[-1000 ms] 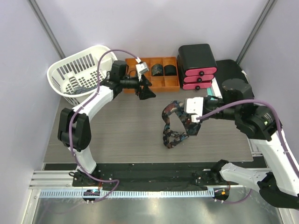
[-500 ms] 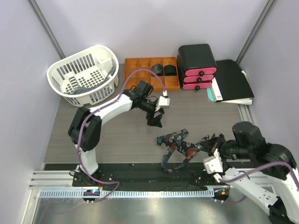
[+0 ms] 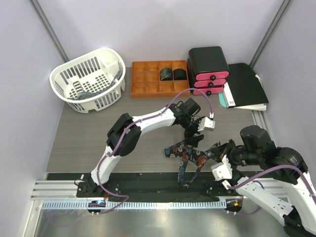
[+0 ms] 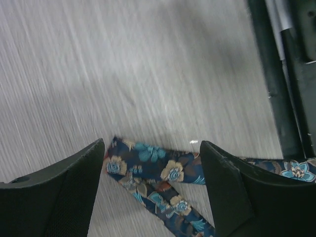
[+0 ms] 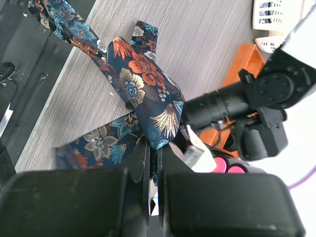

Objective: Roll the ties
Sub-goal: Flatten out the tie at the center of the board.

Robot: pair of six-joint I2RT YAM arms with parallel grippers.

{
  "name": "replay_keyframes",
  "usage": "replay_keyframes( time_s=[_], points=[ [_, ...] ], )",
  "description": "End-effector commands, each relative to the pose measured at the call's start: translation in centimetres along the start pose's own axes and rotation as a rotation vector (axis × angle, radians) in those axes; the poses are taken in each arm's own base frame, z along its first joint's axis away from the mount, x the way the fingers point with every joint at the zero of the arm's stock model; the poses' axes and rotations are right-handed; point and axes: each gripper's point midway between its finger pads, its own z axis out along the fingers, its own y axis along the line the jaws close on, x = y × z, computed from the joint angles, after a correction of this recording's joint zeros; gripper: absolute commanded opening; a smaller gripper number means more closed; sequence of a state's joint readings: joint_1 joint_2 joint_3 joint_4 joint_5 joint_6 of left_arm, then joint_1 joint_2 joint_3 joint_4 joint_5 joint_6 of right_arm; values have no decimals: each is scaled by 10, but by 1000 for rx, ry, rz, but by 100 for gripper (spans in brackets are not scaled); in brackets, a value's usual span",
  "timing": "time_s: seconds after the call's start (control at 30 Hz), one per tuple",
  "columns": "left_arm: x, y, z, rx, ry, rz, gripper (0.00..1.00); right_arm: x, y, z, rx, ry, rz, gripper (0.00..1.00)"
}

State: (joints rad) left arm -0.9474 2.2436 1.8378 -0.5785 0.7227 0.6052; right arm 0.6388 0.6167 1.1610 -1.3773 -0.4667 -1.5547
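One unrolled tie (image 3: 190, 157), dark navy with orange and blue flowers, lies crumpled and crossed over itself on the grey table near the front edge. My right gripper (image 3: 222, 149) is shut on one end of it; in the right wrist view the tie (image 5: 143, 79) runs out of the shut jaws (image 5: 154, 148). My left gripper (image 3: 193, 139) hovers open just over the tie's far part, and the left wrist view shows the tie (image 4: 158, 173) between the open fingers (image 4: 153, 144). Two rolled ties (image 3: 172, 74) sit in the orange tray (image 3: 148, 85).
A white laundry basket (image 3: 88, 81) stands at the back left. A black unit with pink drawers (image 3: 208, 69) and dark folders (image 3: 247, 86) are at the back right. A black strip (image 3: 148, 180) runs along the table's near edge.
My left arm has swung from the orange tray across to the middle and now hangs over the tie. My right arm has drawn back toward the near edge, pulling the tie with it.
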Motion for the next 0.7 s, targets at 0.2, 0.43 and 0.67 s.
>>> replay_keyframes(
  time_s=[0.2, 0.43, 0.67],
  points=[
    [43, 28, -6, -178, 127, -251, 64, 5, 29, -3, -102, 31, 36, 1],
    [63, 35, -24, -226, 129, -389, 32, 16, 27, 0, -90, 77, 62, 1],
    [45, 80, -120, -429, -82, -649, 0, 63, 17, 1, -22, 311, 112, 1]
  ],
)
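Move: The tie's nearer loose end lies on the table about 4 cm ahead of the open left gripper, 4 cm to its left and 5 cm below. The orange tray is some 30 cm ahead and 16 cm left of that hand, and the pink drawers about 32 cm ahead and 7 cm right. From the raised right hand, still gripping the tie's other end, this loose end is roughly 5 cm ahead, 13 cm left and 21 cm below. Left hand goes about 8 cm forward-left and 4 cm down, turning counter-clockwise, and pinches the tie's loose end. ##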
